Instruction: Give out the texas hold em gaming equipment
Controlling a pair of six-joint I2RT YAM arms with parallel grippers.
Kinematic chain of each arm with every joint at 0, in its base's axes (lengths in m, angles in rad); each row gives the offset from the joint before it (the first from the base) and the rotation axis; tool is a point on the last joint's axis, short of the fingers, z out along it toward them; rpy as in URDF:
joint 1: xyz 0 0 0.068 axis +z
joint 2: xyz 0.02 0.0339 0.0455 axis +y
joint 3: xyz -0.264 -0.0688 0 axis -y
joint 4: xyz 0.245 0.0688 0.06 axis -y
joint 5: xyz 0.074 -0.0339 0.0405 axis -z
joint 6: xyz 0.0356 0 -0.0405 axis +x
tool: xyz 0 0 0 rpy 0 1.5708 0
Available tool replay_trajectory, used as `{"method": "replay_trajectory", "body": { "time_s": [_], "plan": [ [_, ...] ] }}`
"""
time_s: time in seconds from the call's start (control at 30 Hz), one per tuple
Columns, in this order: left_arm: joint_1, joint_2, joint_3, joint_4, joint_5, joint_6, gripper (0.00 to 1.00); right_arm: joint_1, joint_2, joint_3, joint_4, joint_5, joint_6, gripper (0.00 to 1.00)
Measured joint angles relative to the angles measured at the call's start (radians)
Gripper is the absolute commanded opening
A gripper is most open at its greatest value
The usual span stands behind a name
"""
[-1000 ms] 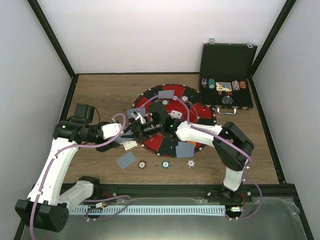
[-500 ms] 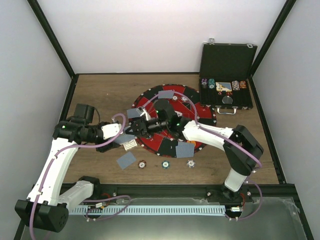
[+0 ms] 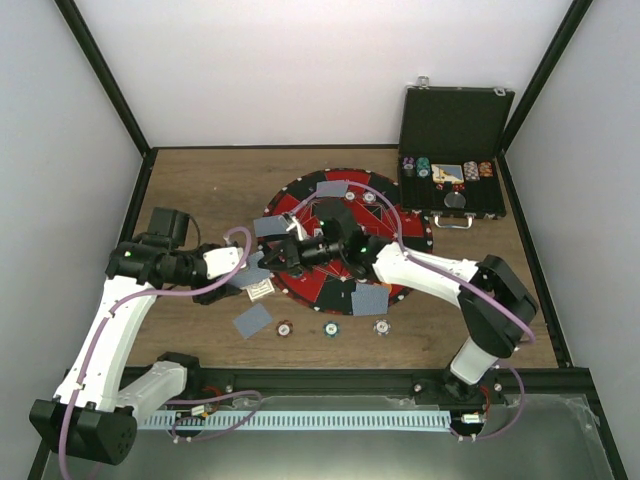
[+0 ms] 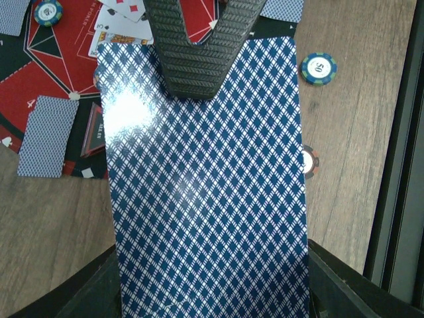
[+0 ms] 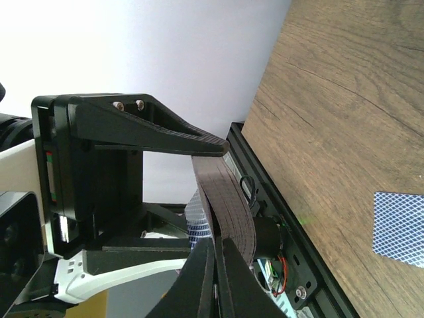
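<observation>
My left gripper (image 3: 250,270) (image 4: 209,291) is shut on the sides of a deck of blue-checked playing cards (image 4: 205,199), held just off the left rim of the round mat (image 3: 402,222). My right gripper (image 3: 276,254) (image 5: 215,246) has reached across and is shut on the far end of the deck's top card. The ribbed right fingers (image 4: 195,63) press on that end, and the deck's edge (image 5: 228,199) bows. Dealt cards lie face down on the mat (image 3: 332,188) (image 3: 368,298) and on the wood (image 3: 252,321). Three poker chips (image 3: 330,328) sit in a row near the front.
A black hinged case (image 3: 457,120) stands open at the back right, with chips (image 3: 445,170) in its tray. Face-up cards (image 4: 122,26) and a small box (image 3: 258,290) lie beside the deck. A black frame rail (image 3: 330,378) borders the front edge.
My right arm has drawn slightly back to the right, its hand still at the deck. Its fingers have gone from open to shut on the top card. The left arm has stayed still.
</observation>
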Motion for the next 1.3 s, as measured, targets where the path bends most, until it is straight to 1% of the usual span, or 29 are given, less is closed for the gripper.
{"method": "replay_trajectory", "body": {
  "time_s": [0.1,0.2,0.33,0.5,0.67,0.8,0.93,1.3],
  "plan": [
    [-0.001,0.000,0.000,0.006,0.008,0.000,0.05,-0.013,-0.016,-0.012,0.001,-0.010,0.008,0.01],
    [0.000,0.000,0.000,0.006,-0.002,0.000,0.05,-0.066,-0.061,-0.040,-0.009,-0.029,0.011,0.01],
    [0.000,0.000,0.000,0.002,-0.007,0.000,0.05,-0.212,-0.147,-0.082,-0.032,-0.050,-0.002,0.01],
    [0.000,-0.001,0.000,0.000,-0.009,0.000,0.05,-0.404,-0.200,-0.117,-0.098,-0.076,-0.068,0.01],
    [0.000,-0.003,0.000,0.000,-0.009,0.000,0.05,-0.612,-0.171,-0.138,-0.228,-0.066,-0.189,0.01],
    [0.000,-0.005,0.000,0.000,-0.011,0.000,0.05,-0.715,-0.087,-0.133,-0.309,-0.022,-0.275,0.01],
    [0.000,-0.005,0.000,0.000,-0.012,0.000,0.05,-0.746,0.021,-0.087,-0.389,0.049,-0.348,0.01],
    [0.000,-0.005,0.000,-0.001,-0.020,0.003,0.04,-0.752,0.238,0.066,-0.454,0.153,-0.436,0.01]
  ]
}}
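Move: The right hand, pinching a card beside the deck, has the face-up cards about 18 cm ahead, 15 to its right and 23 below. Just as low lie the near face-down card, level with it and 21 cm to its right, and the far face-down card, 33 ahead and 12 to its right. From the left hand holding the deck, the face-up cards lie some 21 cm ahead, 26 to its right and 20 below. Keeping its card, the right hand sweeps some 35 cm right and forward, then sinks towards the face-up cards. ##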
